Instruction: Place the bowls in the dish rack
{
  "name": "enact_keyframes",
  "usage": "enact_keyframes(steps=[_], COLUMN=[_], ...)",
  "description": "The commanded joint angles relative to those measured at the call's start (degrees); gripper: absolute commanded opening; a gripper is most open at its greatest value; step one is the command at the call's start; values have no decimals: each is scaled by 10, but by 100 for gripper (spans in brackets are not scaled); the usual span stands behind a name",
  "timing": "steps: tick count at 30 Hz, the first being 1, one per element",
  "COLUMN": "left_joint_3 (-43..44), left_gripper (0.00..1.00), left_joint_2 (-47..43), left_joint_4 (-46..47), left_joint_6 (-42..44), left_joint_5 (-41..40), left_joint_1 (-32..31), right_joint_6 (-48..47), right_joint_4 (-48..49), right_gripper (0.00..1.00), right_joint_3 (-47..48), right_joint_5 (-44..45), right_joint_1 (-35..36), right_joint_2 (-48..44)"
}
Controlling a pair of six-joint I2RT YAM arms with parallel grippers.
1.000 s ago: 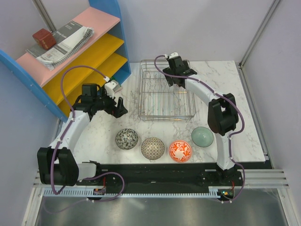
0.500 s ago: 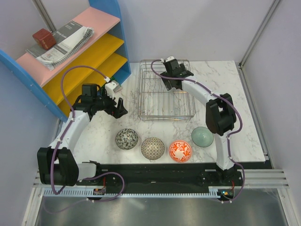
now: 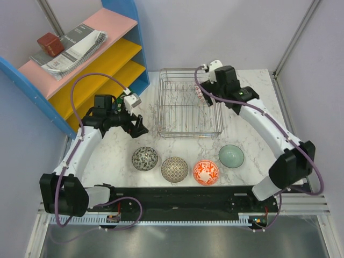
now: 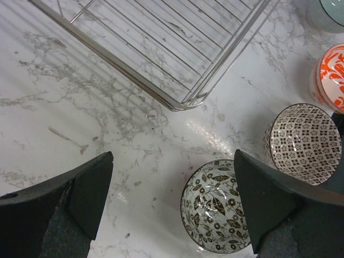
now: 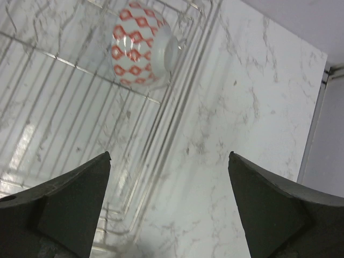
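The silver wire dish rack [image 3: 161, 102] stands at the middle back of the marble table. One bowl, white with red diamonds [image 5: 141, 49], lies on its side inside the rack near the far right corner. My right gripper [image 5: 169, 156] hangs open and empty over the rack's right edge, short of that bowl. Along the front, left to right, sit the dark grey bowl [image 3: 145, 158], the beige-grey bowl [image 3: 174, 169], the red-orange floral bowl [image 3: 206, 172] and the pale green bowl [image 3: 231, 156]. My left gripper [image 4: 173, 153] is open above the marble, beside the dark grey bowl [image 4: 215, 207].
A blue-framed shelf [image 3: 91, 59] with pink and yellow boards stands at the back left, close to the left arm; papers and a red block lie on its top board. White walls and a metal post close off the table's back and right side.
My right gripper has drawn back to the right from over the rack, leaving the red-diamond bowl in view inside it. The left gripper has shifted slightly to the right.
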Motion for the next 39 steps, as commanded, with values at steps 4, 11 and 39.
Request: enact_keyframes(steps=[4, 11, 39], left_joint_3=[30, 53, 70], left_gripper=[100, 100, 100], left_joint_2=[-35, -51, -53], left_joint_4=[-34, -53, -75], left_joint_6=[38, 27, 33], left_joint_5=[-13, -22, -44], left_joint_1=[-43, -55, -69], right_joint_6=[-72, -162, -236], right_joint_4=[-87, -142, -137], right_gripper=[97, 96, 9], right_joint_3=[-136, -271, -359], right_joint_5=[-153, -230, -299], right_joint_1=[-134, -193, -225], right_joint_2=[-103, -144, -72])
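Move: The right hand, open and empty over the rack's right side, has the green bowl about 21 cm back, 8 cm to its right and 22 cm below it. The orange bowl stands some 27 cm back and 4 cm left of the hand; the white bowl already in the rack is about 10 cm ahead and 2 cm left, and the rack's middle about 5 cm ahead and 7 cm left. From the left hand the green bowl lies roughly 39 cm right and 7 cm back. The right hand leaves the rack and swings right, back and down to the green bowl, roughly 30 cm in all with the sideways part done early, while the wrist tips some 45 degrees until the fingers point nearly straight down and turns about 15 degrees counter-clockwise; near the bottom the wide-open fingers close and pinch its far right rim, one inside and one outside. Meanwhile the left hand, open and empty, rises about 4 cm and eases slightly back and right, clear of the work. ##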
